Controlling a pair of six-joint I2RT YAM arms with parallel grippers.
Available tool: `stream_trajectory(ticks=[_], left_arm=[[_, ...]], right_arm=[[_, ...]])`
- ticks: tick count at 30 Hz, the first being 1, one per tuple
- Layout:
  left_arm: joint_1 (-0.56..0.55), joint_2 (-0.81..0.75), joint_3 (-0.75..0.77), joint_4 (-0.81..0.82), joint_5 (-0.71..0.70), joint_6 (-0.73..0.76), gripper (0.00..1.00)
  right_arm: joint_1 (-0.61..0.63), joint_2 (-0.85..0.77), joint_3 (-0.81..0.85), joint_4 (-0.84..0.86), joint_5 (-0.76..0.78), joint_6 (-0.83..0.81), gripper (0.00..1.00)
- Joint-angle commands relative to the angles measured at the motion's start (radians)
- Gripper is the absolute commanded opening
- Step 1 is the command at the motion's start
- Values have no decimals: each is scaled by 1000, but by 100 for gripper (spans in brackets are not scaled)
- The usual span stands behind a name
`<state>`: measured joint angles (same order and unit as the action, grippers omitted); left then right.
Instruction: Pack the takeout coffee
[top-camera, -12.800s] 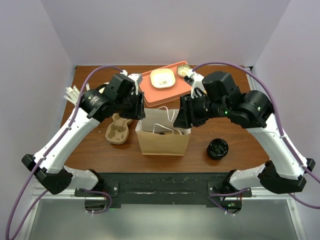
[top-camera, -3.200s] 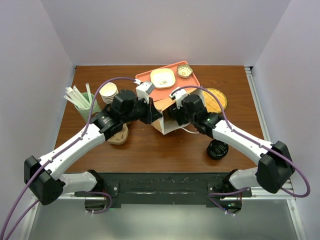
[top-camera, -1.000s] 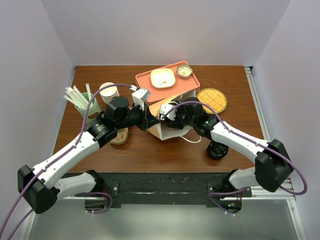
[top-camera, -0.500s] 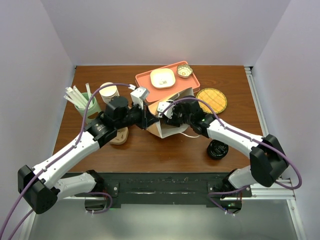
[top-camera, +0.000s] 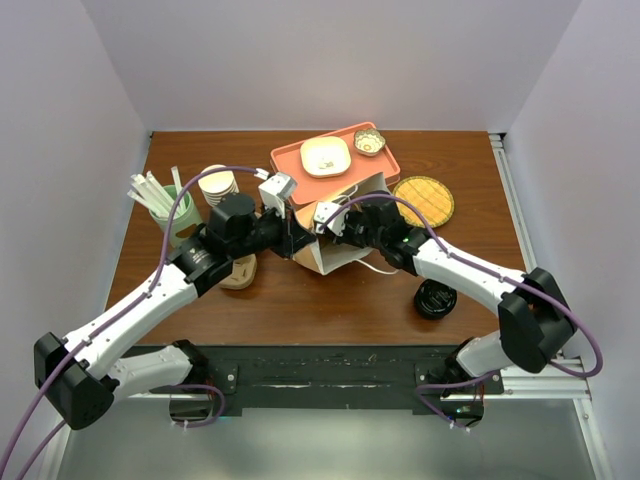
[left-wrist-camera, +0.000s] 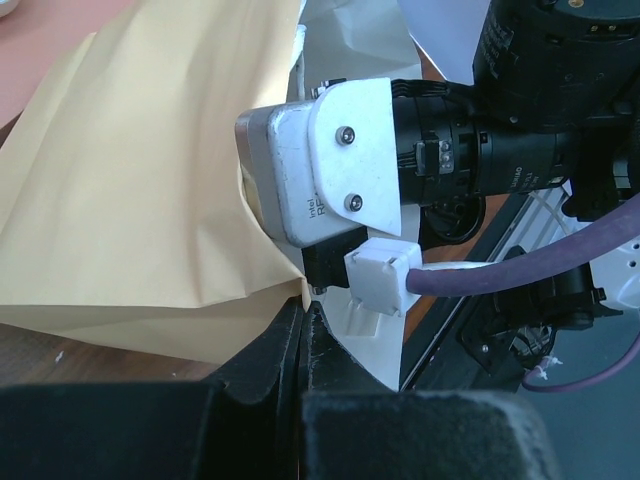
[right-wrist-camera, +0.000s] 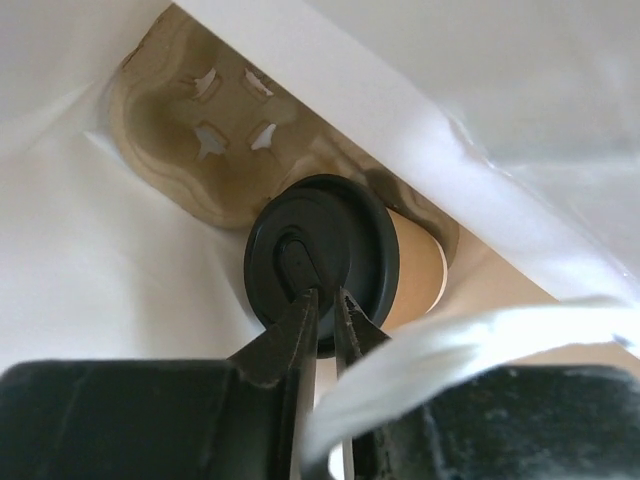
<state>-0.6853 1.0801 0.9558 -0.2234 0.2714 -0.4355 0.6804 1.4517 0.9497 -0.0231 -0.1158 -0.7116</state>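
The brown paper bag (top-camera: 352, 195) lies tipped on its side at mid-table, mouth towards the arms. My left gripper (left-wrist-camera: 303, 310) is shut on the bag's paper edge (left-wrist-camera: 150, 200) at the mouth. My right gripper (right-wrist-camera: 322, 298) reaches inside the bag; the top view hides its fingers. The takeout coffee (right-wrist-camera: 415, 268), a tan cup with a round black lid (right-wrist-camera: 320, 245), sits in a pulp carrier (right-wrist-camera: 200, 140) inside the bag, lid facing the right wrist camera. The right jaws are closed to a thin slit with their tips short of the lid. A white bag handle (right-wrist-camera: 480, 340) crosses in front.
An orange tray (top-camera: 385, 168) with small dishes stands behind the bag, a yellow woven mat (top-camera: 423, 200) to its right. A squat black round piece (top-camera: 436, 298) lies near the right arm. A cup stack (top-camera: 217, 183), a straw holder (top-camera: 168, 212) and another pulp carrier (top-camera: 240, 272) are on the left.
The right gripper has pushed a little deeper into the bag and its jaws have closed from partly open to a thin slit short of the lid. The left gripper still holds the bag edge.
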Motion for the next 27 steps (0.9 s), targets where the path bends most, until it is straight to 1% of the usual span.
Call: stream_trajectory(ticks=[1, 3, 5, 6, 7, 10, 12, 14, 15, 21, 25, 27], left_arm=[[-14, -39, 18, -8, 52, -19, 0], [-16, -42, 17, -10, 52, -20, 0], [-14, -43, 14, -11, 52, -16, 0], [-14, -45, 11, -13, 51, -14, 0], [-16, -46, 8, -13, 49, -9, 0], [-14, -55, -5, -10, 51, -5, 0], [-14, -55, -5, -22, 51, 0, 0], [-16, -60, -6, -24, 52, 7, 0], [-14, -66, -8, -22, 57, 9, 0], [-14, -86, -22, 4, 71, 17, 0], [-14, -94, -32, 12, 81, 17, 0], [-14, -105, -43, 15, 81, 17, 0]], right_arm=[[-5, -20, 29, -15, 65, 24, 11], [-5, -34, 18, -12, 73, 27, 11], [-5, -31, 14, -17, 82, 23, 22], [-4, -28, 14, -17, 90, 23, 31], [-7, -27, 12, -17, 99, 20, 45], [-8, -14, 18, -12, 99, 11, 57], [-13, -5, 27, -29, 99, 14, 59], [-18, -4, 37, -46, 75, 17, 67], [-21, -2, 41, -51, 64, 21, 69], [-30, 36, 89, -115, -2, 38, 71], [-31, 73, 116, -144, -5, 52, 71], [-31, 87, 127, -159, -24, 60, 69]])
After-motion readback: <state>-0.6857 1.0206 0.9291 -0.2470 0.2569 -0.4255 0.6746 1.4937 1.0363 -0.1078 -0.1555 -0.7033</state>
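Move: The lidded coffee cup lies tipped inside the leaning bag, its lid facing the right hand, about 5 cm ahead, 4 cm to the left and 3 cm below that hand's nearly shut fingertips. The cup tray is wedged beyond it, some 6 cm ahead of the hand, 9 cm left and 3 cm below. From the left hand, which still pinches the bag rim right at its fingertips, the cup is roughly 12 cm ahead, 2 cm left and 13 cm below. In front of the tipped cup's lid the right fingers spread from nearly shut to about 70 percent open, with nothing gripped. That hand rises half a centimetre and drifts slightly right, then swings back left about 1.5 cm, tipping a few degrees. The left hand keeps its pinch on the bag rim and eases it left and back by little over 1 cm. ##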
